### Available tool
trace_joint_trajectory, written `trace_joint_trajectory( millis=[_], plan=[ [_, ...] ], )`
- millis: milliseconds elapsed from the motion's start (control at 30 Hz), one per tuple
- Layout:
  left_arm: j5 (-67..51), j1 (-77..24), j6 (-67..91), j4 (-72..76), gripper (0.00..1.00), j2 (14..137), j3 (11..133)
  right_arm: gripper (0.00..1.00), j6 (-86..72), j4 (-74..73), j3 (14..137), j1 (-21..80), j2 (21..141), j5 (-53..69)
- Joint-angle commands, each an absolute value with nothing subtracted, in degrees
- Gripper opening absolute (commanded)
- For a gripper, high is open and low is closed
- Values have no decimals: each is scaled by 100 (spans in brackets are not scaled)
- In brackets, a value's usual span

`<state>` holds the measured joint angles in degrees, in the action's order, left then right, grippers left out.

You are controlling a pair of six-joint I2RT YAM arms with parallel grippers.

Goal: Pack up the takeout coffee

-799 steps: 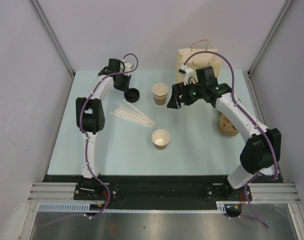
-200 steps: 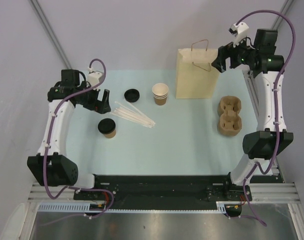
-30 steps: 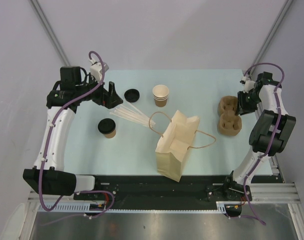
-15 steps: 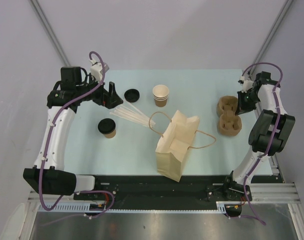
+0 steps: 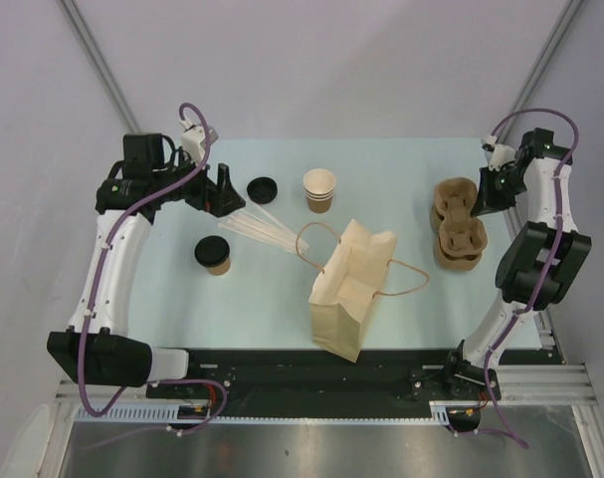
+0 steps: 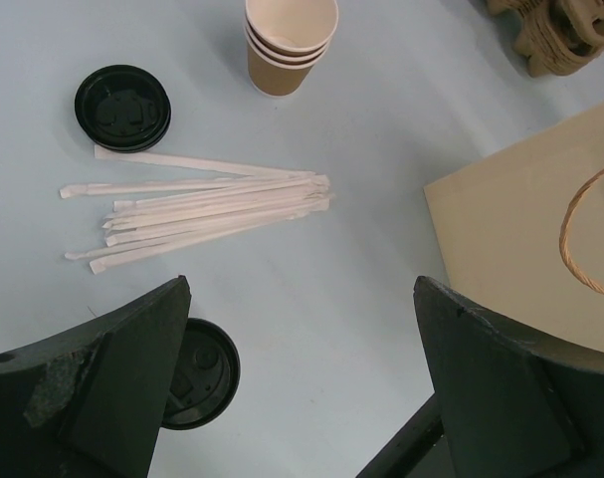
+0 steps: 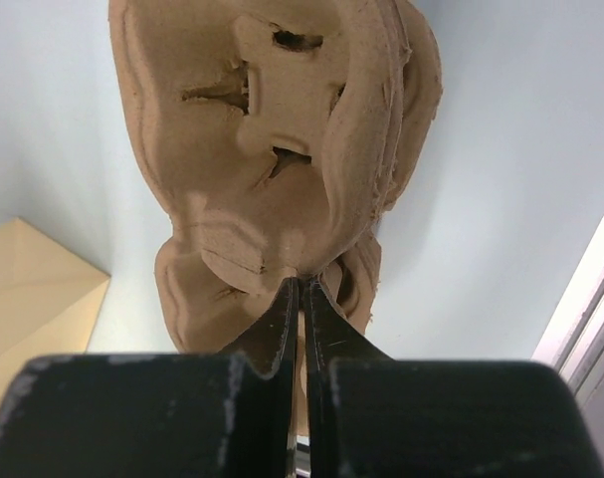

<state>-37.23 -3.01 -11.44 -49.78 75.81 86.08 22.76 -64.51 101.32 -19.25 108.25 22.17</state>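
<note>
The takeout coffee [image 5: 213,254], a small brown cup with a black lid, stands at the table's left; the left wrist view shows its lid [image 6: 200,373] from above, partly behind one finger. High above the table, behind the cup, hangs my left gripper [image 5: 227,189] [image 6: 302,299], wide open and empty. The paper bag [image 5: 351,284] [image 6: 535,234] stands open near the front middle. At the far right my right gripper [image 5: 484,194] [image 7: 302,281] is shut on the edge of a brown pulp cup carrier [image 5: 451,199] [image 7: 272,119], raised off another carrier [image 5: 460,242] underneath.
A stack of lidless brown cups [image 5: 319,189] [image 6: 291,40] and a loose black lid [image 5: 263,188] [image 6: 122,95] sit at the back middle. Wrapped straws [image 5: 267,231] [image 6: 202,209] fan out between them and the coffee. The table's right edge [image 7: 590,299] runs close to the right gripper.
My right gripper has shut on the pulp carrier's edge and drawn it up and toward the back, off the one below. The left arm and the bag have also moved.
</note>
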Motion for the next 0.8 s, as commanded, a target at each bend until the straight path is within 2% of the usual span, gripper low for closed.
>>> trace_joint_trajectory(
  millis=[0, 467, 500, 533, 633, 733, 767],
  plan=[
    [-3753, -334, -1134, -4816, 99, 7567, 8596, 0, 2233, -6750, 10564, -1969, 10758, 2601],
    [-3823, -343, -1187, -4939, 100, 7699, 8815, 0, 2100, -6855, 10450, -2057, 11223, 2479],
    [-3832, -343, -1178, -4931, 99, 7708, 8815, 3, 2118, -6908, 10468, -2048, 11258, 2452],
    [-3823, -343, -1178, -4939, 100, 7699, 8824, 16, 2144, -6960, 10494, -2048, 11294, 2461],
    [-3815, -343, -1178, -4966, 100, 7708, 8824, 36, 2346, -7197, 10678, -2118, 11294, 2566],
    [-3823, -352, -1195, -4975, 99, 7690, 8833, 50, 2733, -7453, 10793, -2144, 11093, 2540],
    [-3823, -352, -1204, -4983, 99, 7690, 8842, 52, 2864, -7523, 10767, -2136, 11013, 2505]
  ],
)
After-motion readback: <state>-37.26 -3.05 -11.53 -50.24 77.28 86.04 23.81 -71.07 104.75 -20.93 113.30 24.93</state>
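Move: The right hand is already pinching the right-hand rim, by the waist, of the upper cup carrier and has it lifted; that carrier's middle is about 5 cm left, 2 cm back and 3 cm below. The lower carrier lies about 5 cm left, 2 cm back and 7 cm down. The paper bag stands some 32 cm left and 20 cm back, about level, the cup stack 40 cm left, 6 cm forward, 4 cm below. From the left hand the lower carrier is about 58 cm right, 4 cm forward, 22 cm down. With its fingers shut on the rim of the upper carrier, the right hand raises it a little more, about 1.5 cm, then turns and comes down about 3 cm towards the lower carrier. On the way down the fingers open to about half and let go of the rim, and the hand eases back about 1 cm towards the robot while the wrist tilts by only 5 degrees or so. ##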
